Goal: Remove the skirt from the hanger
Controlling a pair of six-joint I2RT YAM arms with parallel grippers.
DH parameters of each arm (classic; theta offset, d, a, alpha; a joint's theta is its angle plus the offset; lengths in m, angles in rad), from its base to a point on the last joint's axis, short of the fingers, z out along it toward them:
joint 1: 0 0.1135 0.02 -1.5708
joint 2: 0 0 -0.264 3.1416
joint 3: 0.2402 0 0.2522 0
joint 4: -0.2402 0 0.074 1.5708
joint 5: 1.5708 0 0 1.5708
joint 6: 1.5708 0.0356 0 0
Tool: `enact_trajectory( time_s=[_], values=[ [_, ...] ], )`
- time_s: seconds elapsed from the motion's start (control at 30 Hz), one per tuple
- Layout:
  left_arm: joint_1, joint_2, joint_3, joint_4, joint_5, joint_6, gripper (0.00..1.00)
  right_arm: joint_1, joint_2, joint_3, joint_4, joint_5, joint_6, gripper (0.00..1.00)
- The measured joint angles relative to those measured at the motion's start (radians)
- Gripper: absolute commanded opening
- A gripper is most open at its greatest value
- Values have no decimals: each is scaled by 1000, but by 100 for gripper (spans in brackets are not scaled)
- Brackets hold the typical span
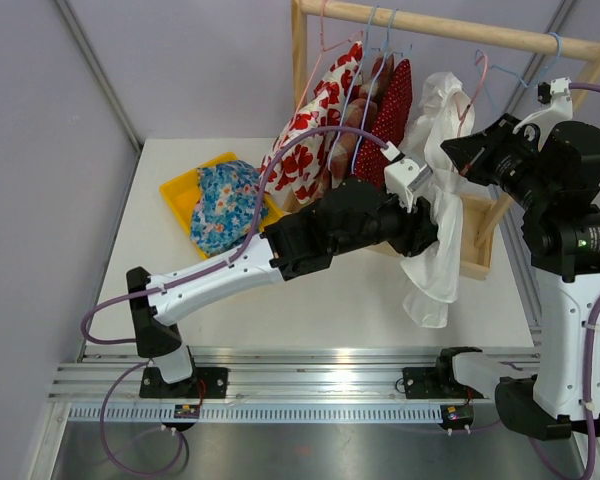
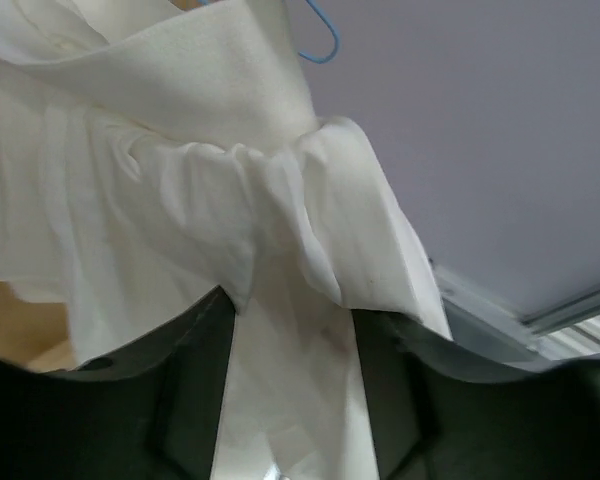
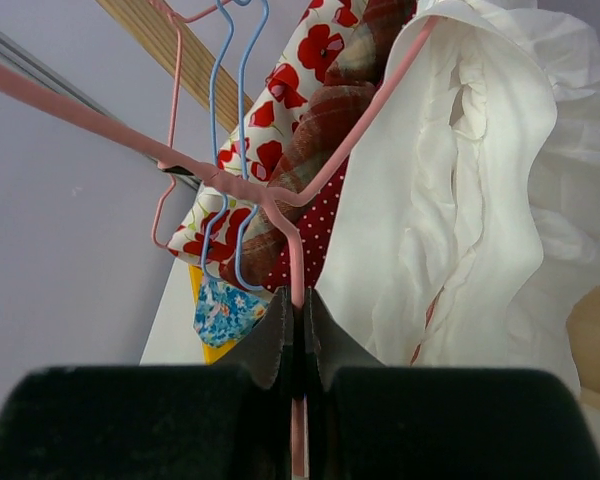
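A white skirt [image 1: 438, 215] hangs from a pink wire hanger [image 1: 475, 88] at the right end of the wooden rack. My left gripper [image 1: 432, 232] is closing on the white skirt; in the left wrist view the cloth [image 2: 280, 300] is bunched between my two dark fingers [image 2: 195, 385]. My right gripper [image 1: 458, 158] is shut on the pink hanger; in the right wrist view the pink wire [image 3: 296, 255] runs straight down between the closed fingertips [image 3: 278, 335], with the white skirt [image 3: 480, 200] draped to its right.
A wooden rail [image 1: 450, 28] carries several more hangers with red floral, plaid and red dotted skirts [image 1: 340, 120]. A yellow tray [image 1: 180, 190] at the back left holds a blue floral skirt [image 1: 223, 205]. A wooden rack base [image 1: 477, 240] stands behind the white skirt.
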Motion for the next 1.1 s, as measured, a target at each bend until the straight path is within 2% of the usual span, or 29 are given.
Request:
enact_trajectory(
  time_s=[0.03, 0.07, 0.3, 0.4, 0.63, 0.8, 0.93, 1.1],
  values=[
    [-1, 0, -11, 19, 10, -2, 26, 0, -5, -10, 0, 0, 6, 0],
    [-2, 0, -19, 33, 19, -5, 0, 0, -7, -19, 0, 0, 10, 0],
    [-9, 0, -33, 86, 41, -8, 0, 0, -9, -35, 0, 2, 17, 0],
    [-33, -31, -84, 84, 22, -3, 0, 0, -4, -31, -3, 13, 9, 0],
    [-216, -249, -359, 81, -164, 10, 0, 5, 60, 13, -53, 56, -10, 0],
    [-340, -344, -497, 49, -264, -3, 0, 6, 95, 36, -42, 97, -18, 0],
    [-362, -341, -560, 32, -336, -19, 0, 9, 98, 39, -43, 113, -17, 0],
    [-364, -304, -565, 26, -392, -31, 0, 10, 98, 39, -64, 117, -17, 0]
  ],
)
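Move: The white skirt hangs between the left gripper's still-closing fingers, its middle about 2 cm ahead, 2 cm to the right and 2 cm below. The held part of the pink hanger is roughly 7 cm farther out than that hand, 5 cm right and 10 cm above; the red dotted skirt hangs some 15 cm ahead, 9 cm left and 5 cm higher. From the right gripper, the white skirt's middle lies about 5 cm back, 3 cm left and 12 cm below. Shut the left gripper on the white skirt, then, keeping the pinch, draw the cloth away from the pink hanger, back some 12 cm and about 6 cm left, going into a descent of about 11 cm with a slight roll. Keep the right gripper shut on the hanger, letting it ease about 3 cm forward and 3 cm down as its fingertips tip slightly down and turn a little clockwise. ##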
